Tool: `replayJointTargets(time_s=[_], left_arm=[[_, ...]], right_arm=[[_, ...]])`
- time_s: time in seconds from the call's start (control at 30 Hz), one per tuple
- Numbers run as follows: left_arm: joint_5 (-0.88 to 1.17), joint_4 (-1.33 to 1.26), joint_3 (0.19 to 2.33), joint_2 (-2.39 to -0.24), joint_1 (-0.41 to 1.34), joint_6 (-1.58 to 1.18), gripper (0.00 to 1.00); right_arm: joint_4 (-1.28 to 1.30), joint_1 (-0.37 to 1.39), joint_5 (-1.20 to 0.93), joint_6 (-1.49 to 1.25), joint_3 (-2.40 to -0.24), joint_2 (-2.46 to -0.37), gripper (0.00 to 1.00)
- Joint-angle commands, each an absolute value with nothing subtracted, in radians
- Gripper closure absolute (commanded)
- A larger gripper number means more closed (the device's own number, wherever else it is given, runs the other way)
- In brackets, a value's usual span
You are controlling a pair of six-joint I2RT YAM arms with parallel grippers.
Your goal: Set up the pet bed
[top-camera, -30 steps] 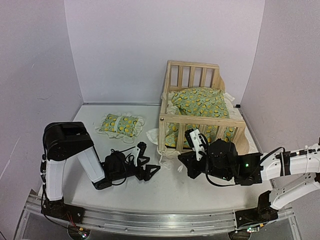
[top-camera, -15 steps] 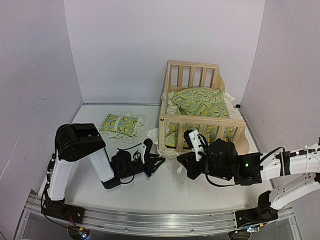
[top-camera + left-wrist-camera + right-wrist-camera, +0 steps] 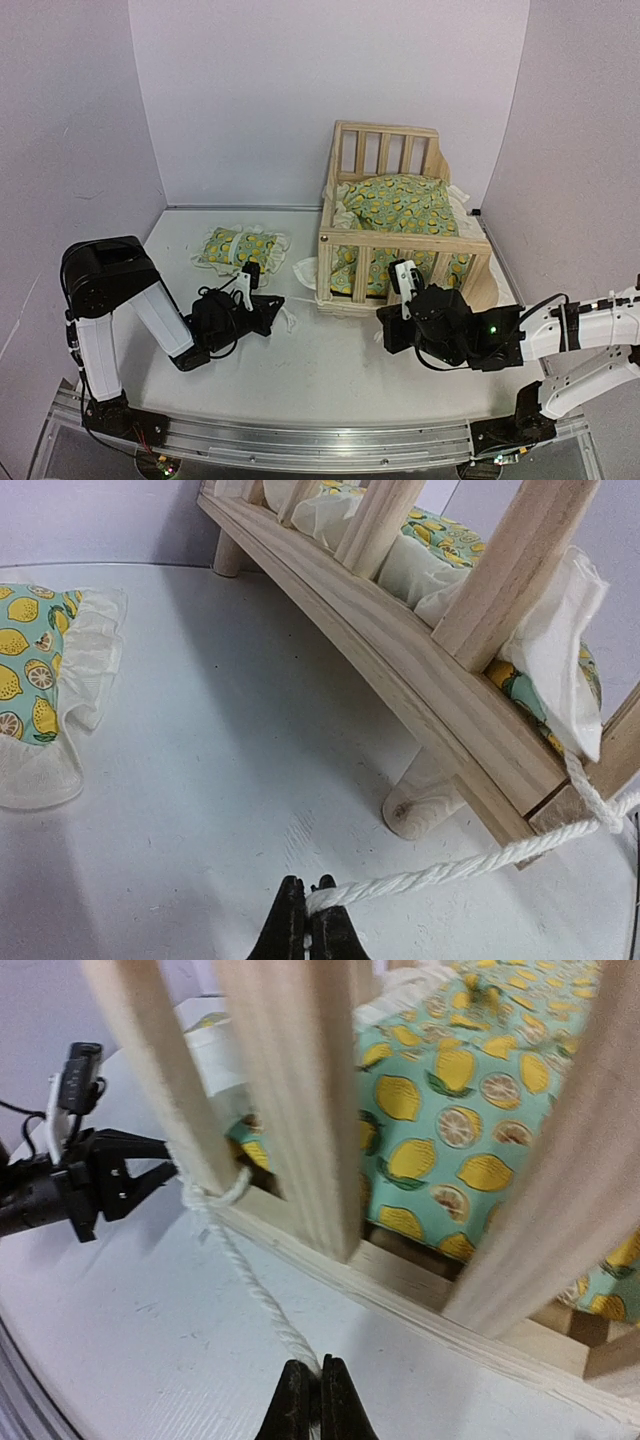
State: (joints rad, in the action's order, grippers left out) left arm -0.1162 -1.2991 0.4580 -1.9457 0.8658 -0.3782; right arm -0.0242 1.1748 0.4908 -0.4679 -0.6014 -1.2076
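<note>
The pet bed is a pale pine slatted frame at the back right, holding the lemon-print cushion. The matching small pillow lies on the table left of the bed and shows in the left wrist view. A white rope is tied round the bed's near-left corner post. My left gripper is shut on one rope end, left of that post. My right gripper is shut on the other strand, low in front of the bed's slats.
The cushion's cream ruffle hangs out between the slats. A round wooden bed foot stands close to my left gripper. Purple walls close in the table on the left, back and right. A metal rail runs along the near edge.
My left gripper went to the bed's corner, shut on the rope and pulled back to the left. My right gripper shifted slightly right along the bed's front.
</note>
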Motion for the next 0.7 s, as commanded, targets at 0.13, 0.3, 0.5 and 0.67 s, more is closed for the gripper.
replayJointTargets(time_s=[0.13,0.3,0.5,0.67], left_arm=[[-0.126,-1.102,0.462,-1.881,0.83,-0.432,0.96],[-0.117,-1.089,0.385,-1.714,0.846,-0.421,0.28],[-0.104,-0.861,0.377,-1.434,0.843,-0.436,0.14],[-0.006,-0.639,0.486,-1.268,0.817,-0.478,0.12]], right_arm=[[0.104,1.161,0.479,-0.442,-0.657,-1.116,0.79],[0.224,1.177,0.216,-0.216,-0.805,-0.904,0.32],[0.614,1.032,0.493,-0.185,-1.312,-1.098,0.13],[0.73,0.559,0.318,-0.234,-1.498,-1.202,0.15]])
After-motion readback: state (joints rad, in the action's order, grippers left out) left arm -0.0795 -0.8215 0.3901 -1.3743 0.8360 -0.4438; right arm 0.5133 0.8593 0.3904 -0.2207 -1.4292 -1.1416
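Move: The tied string's knot, at the bottom of the pet bed's near left post, lies about 8 cm to the right of the left hand, 2 cm farther out and roughly level. From the right hand it is some 12 cm left, 8 cm ahead and 6 cm lower. The bed's near bottom rail has its middle about 7 cm ahead of the right hand, 5 cm right and 9 cm down; the pillow lies some 14 cm ahead and 8 cm left of the left hand, 4 cm lower. The two string ends, still pinched and drawn apart, are let go as both grippers open wide. The right hand then shoots up about 28 cm, swinging forward and right over the bed's near side late on while its fingers tip upward; the left dips briefly, then rises about 9 cm and backs off leftward from the knot. ##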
